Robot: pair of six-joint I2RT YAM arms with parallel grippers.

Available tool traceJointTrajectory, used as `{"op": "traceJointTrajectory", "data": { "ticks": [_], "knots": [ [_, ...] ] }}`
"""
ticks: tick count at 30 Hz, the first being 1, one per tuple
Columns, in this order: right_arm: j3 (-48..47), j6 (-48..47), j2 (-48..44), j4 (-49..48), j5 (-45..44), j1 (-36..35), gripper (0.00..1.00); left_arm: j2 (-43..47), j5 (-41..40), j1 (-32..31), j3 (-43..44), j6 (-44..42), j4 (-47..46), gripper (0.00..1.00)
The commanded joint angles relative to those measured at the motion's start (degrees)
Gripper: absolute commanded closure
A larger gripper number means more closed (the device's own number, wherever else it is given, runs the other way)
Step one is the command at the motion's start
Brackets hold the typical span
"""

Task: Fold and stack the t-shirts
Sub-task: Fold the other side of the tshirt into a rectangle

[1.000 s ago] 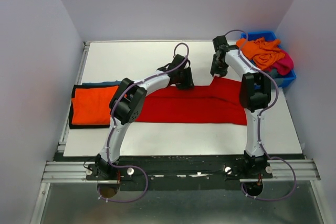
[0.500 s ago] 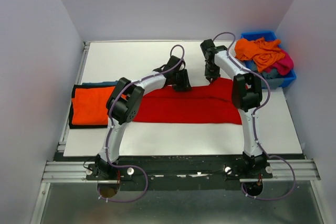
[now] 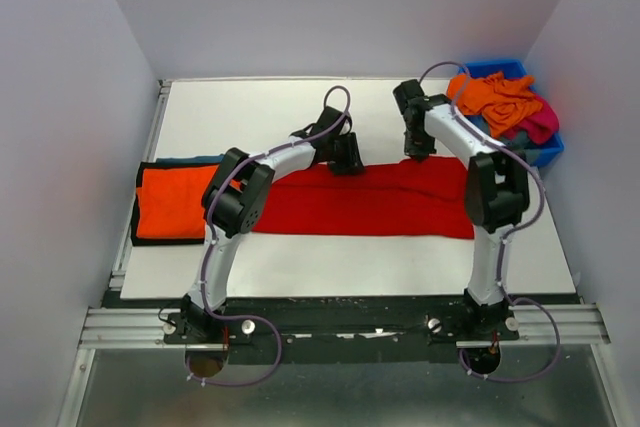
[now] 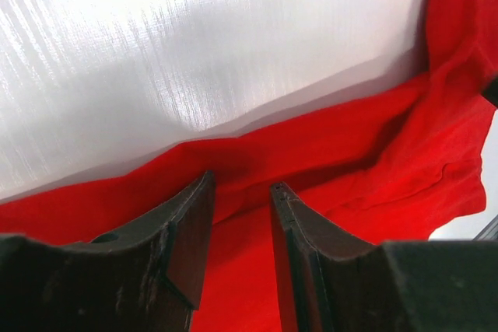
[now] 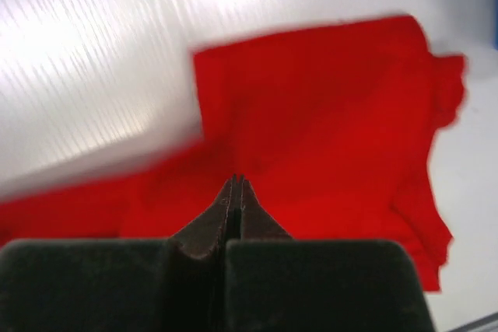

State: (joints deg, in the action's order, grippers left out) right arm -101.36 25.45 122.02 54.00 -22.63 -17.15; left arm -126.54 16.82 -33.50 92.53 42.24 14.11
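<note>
The large red t-shirt [image 3: 380,202] lies in a long folded band across the middle of the table. My left gripper [image 3: 347,159] hovers at its far edge, open. In the left wrist view red cloth [image 4: 350,153] shows through the gap of that gripper [image 4: 241,192]. My right gripper [image 3: 417,150] is over the shirt's far right part. It is shut [image 5: 237,180], with no cloth visible between its tips and the red shirt [image 5: 327,114] beneath them. A folded orange t-shirt [image 3: 175,202] tops a stack at the left, where a teal-blue edge [image 3: 190,159] peeks out.
A blue bin [image 3: 548,150] at the far right corner holds a crumpled orange shirt [image 3: 495,97] and a magenta one [image 3: 543,122]. White table [image 3: 260,117] stretches behind the red shirt. Walls enclose the left, back and right sides.
The right gripper has shut, swinging left and then back right over the shirt's far edge. The raised flap at the shirt's right end now lies flat. The left gripper shifted slightly left.
</note>
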Motion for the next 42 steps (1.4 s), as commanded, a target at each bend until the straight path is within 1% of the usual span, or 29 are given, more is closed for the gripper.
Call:
{"op": "traceJointTrajectory", "data": {
  "ticks": [1,4,8,9,10,11,12,14,16,20,22,25,27,30,34,39,42],
  "knots": [
    [10.7,0.1,-13.6,-5.5,-1.1,0.1,0.99,-0.4,0.2,-0.3,0.5,-1.5,0.4,0.50],
    [20.2,1.0,-20.5,-9.2,0.9,-0.3,0.99,-0.1,-0.4,-0.8,1.1,-2.3,0.7,0.51],
    [29.9,2.1,-28.4,-13.5,3.8,-0.8,0.99,-0.1,-1.8,-1.5,2.6,-3.5,1.8,0.51],
    [31.9,2.1,-29.7,-14.5,4.3,-0.8,0.94,-0.2,-1.7,-1.6,2.7,-3.7,1.8,0.51],
    [33.1,1.7,-30.4,-15.2,4.0,-0.9,0.84,-0.3,-1.7,-1.7,3.0,-3.8,1.7,0.51],
    [33.3,1.4,-30.5,-15.5,3.2,-0.9,0.65,-0.4,-1.8,-1.7,3.6,-3.8,1.9,0.51],
    [32.9,1.4,-30.3,-15.2,2.1,-0.9,0.59,-0.6,-1.9,-1.8,4.4,-3.8,2.0,0.51],
    [31.5,1.4,-30.2,-14.8,1.7,-0.9,0.59,-1.7,-2.1,-1.9,7.2,-3.8,2.2,0.50],
    [32.1,1.6,-31.9,-16.7,2.6,-0.9,0.59,-3.5,-2.5,-2.1,11.8,-3.9,3.5,0.50],
    [36.8,2.8,-36.7,-21.2,3.0,-0.8,0.59,-11.1,-1.7,-2.8,24.9,-3.0,8.1,0.50],
    [38.9,3.5,-39.4,-23.0,2.6,-0.6,0.59,-15.1,-1.7,-3.2,33.6,-2.3,11.4,0.49],
    [41.3,4.3,-44.2,-25.1,1.6,-0.4,0.58,-20.3,-1.5,-3.9,40.7,0.2,14.5,0.49],
    [42.8,5.0,-47.6,-26.2,0.7,-0.3,0.46,-21.9,-1.4,-4.1,41.4,2.0,14.5,0.47],
    [43.8,5.1,-52.6,-27.2,-0.4,-0.3,0.38,-23.8,0.4,-4.3,41.0,5.1,12.5,0.47],
    [43.1,4.2,-55.6,-26.3,-0.6,-0.2,0.37,-27.3,4.4,-5.3,42.6,9.5,10.0,0.46],
    [43.3,3.6,-57.9,-24.6,-1.4,0.1,0.37,-32.2,7.3,-7.2,48.5,13.1,9.2,0.46],
    [44.2,3.3,-58.8,-24.6,-1.5,0.7,0.37,-33.3,8.5,-7.6,48.9,14.8,7.3,0.48]
  ]
}}
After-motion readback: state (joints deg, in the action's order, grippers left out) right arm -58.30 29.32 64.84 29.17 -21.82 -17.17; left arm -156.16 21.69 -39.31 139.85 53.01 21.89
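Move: Over the middle of the red t-shirt's right half is where the flap pinched in the right fingers goes: about 9 cm back, 2 cm right and 4 cm below that hand. The shirt's near edge runs roughly 21 cm straight back and 4 cm down; the blue bin stands some 8 cm ahead, 25 cm right, about level in height. For the left hand, the flap's far left corner is about 6 cm ahead, 16 cm right, 1 cm lower. Drawing the still-pinched flap back over the shirt about 9 cm, rising and then easing a little lower, the right hand opens to let go, then climbs some 11 cm, its fingers swinging up and forward roughly 30 degrees while opening wider. The left hand, half-open, hops up and forward, then dips back down and travels right to the flap's left side, where it seems to rest on the cloth. ##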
